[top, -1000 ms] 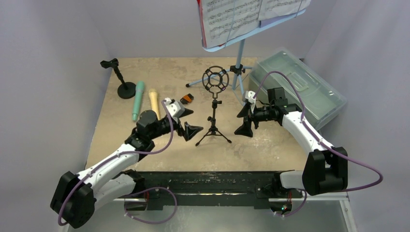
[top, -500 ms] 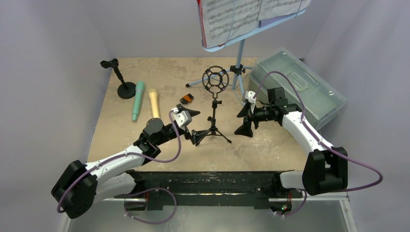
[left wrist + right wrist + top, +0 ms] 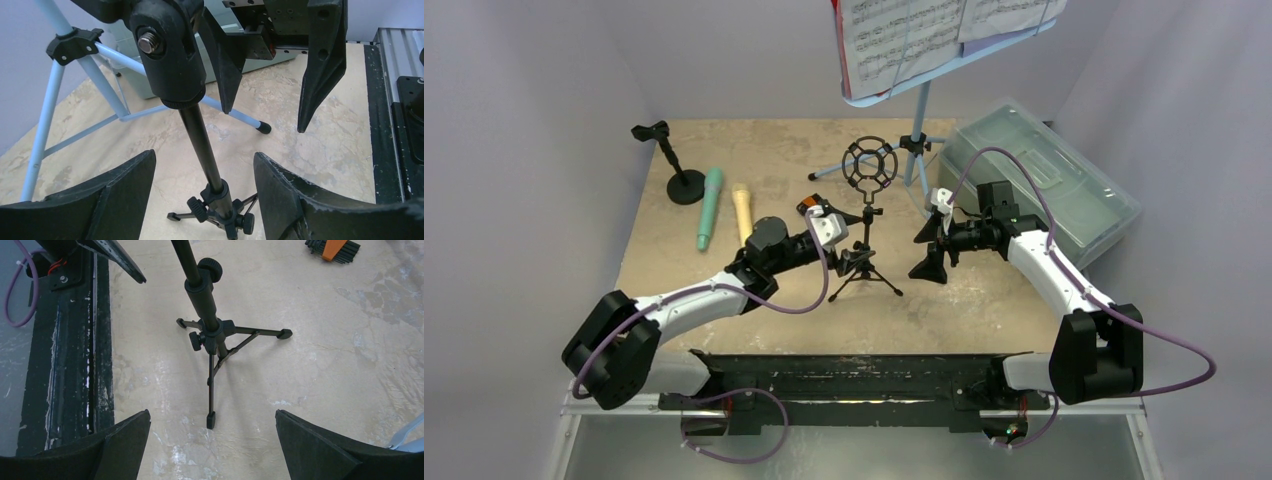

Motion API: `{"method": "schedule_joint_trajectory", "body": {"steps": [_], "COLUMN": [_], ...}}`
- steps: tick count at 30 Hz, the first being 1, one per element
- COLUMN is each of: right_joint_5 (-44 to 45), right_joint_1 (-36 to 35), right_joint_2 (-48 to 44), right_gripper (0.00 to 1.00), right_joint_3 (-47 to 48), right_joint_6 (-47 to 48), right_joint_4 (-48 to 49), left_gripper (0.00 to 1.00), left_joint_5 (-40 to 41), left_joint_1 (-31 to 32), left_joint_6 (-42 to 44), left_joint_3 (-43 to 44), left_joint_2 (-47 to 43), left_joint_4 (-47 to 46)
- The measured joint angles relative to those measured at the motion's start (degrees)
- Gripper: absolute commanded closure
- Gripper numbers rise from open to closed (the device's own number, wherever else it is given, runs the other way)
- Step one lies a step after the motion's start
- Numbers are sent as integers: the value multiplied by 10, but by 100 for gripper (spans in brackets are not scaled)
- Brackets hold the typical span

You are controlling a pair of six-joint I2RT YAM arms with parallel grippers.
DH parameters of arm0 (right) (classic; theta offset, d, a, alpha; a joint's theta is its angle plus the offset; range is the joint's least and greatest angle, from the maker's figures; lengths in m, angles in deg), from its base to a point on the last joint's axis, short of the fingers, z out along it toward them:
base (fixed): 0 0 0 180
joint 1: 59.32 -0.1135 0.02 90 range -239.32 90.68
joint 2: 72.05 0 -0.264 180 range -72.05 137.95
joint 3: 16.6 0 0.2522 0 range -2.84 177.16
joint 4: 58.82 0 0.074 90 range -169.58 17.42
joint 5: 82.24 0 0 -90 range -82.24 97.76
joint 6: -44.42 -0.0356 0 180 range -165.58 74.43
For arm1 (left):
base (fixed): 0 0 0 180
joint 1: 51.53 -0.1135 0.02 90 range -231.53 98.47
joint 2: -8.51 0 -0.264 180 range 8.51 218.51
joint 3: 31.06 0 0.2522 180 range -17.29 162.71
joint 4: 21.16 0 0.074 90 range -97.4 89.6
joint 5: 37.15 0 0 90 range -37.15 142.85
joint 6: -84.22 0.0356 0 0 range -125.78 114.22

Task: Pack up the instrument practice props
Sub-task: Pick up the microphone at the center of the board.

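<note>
The black microphone tripod point(image 3: 865, 268) stands upright mid-table, its ring mount point(image 3: 868, 165) on top. My left gripper point(image 3: 854, 252) is open with a finger on either side of the tripod's pole point(image 3: 200, 135), a gap showing on both sides. My right gripper point(image 3: 932, 255) hangs open just right of the tripod, and one tripod leg point(image 3: 211, 390) points toward it. The teal microphone point(image 3: 709, 207) and the beige microphone point(image 3: 743, 212) lie side by side at the left. The round-base pole point(image 3: 684, 185) stands behind them. The light-blue music rack point(image 3: 921, 120) holds white sheets point(image 3: 904, 30) at the back.
A translucent grey-green box point(image 3: 1049, 185) with its lid on sits at the right, behind my right arm. A small orange and black item point(image 3: 808, 205) lies by my left wrist. The rack's blue legs point(image 3: 50, 100) spread just behind the tripod. A black rail point(image 3: 864, 375) runs along the near edge.
My left arm has swung right, from beside the beige microphone to the tripod, and its jaws now straddle the pole and stand a little narrower. The right arm has not moved.
</note>
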Motion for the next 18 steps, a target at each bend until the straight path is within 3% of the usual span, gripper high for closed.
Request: {"method": "schedule_joint_trajectory", "body": {"steps": [7,13,18], "right_joint_5": [0,-2,-2], "right_joint_1": [0,0,0], "right_joint_2": [0,0,0], "right_gripper": [1,1,1], "right_joint_3": [0,0,0], "right_joint_6": [1,6,9], "right_joint_4": [-1,-6,-9], "left_gripper": [57,100,100], "left_joint_5": [-22,-33,-30], "left_joint_1": [0,0,4], "left_joint_6": [-3,-20,-50], "left_joint_3": [19,35,37], "left_joint_2": [43,60,61], "left_joint_4": [-11,-22,-28]}}
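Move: Just off the left fingertips, about 2 cm to their right and level with them, runs the black pole of the microphone stand, below its clamp head. An orange-black brush lies some 12 cm ahead of this hand, 9 cm left and 20 cm below; the blue stand's near foot is about 18 cm right, 3 cm back and equally low. From the right hand, the pole's same stretch is roughly 10 cm left, 4 cm ahead and 5 cm higher. Easing about 2 cm to the right, the left hand brings its open fingers around the microphone stand's pole, dipping about 1 cm and then coming back up most of that. The fingers close from three-quarters open to nearly shut and pinch the pole below the clamp head. ##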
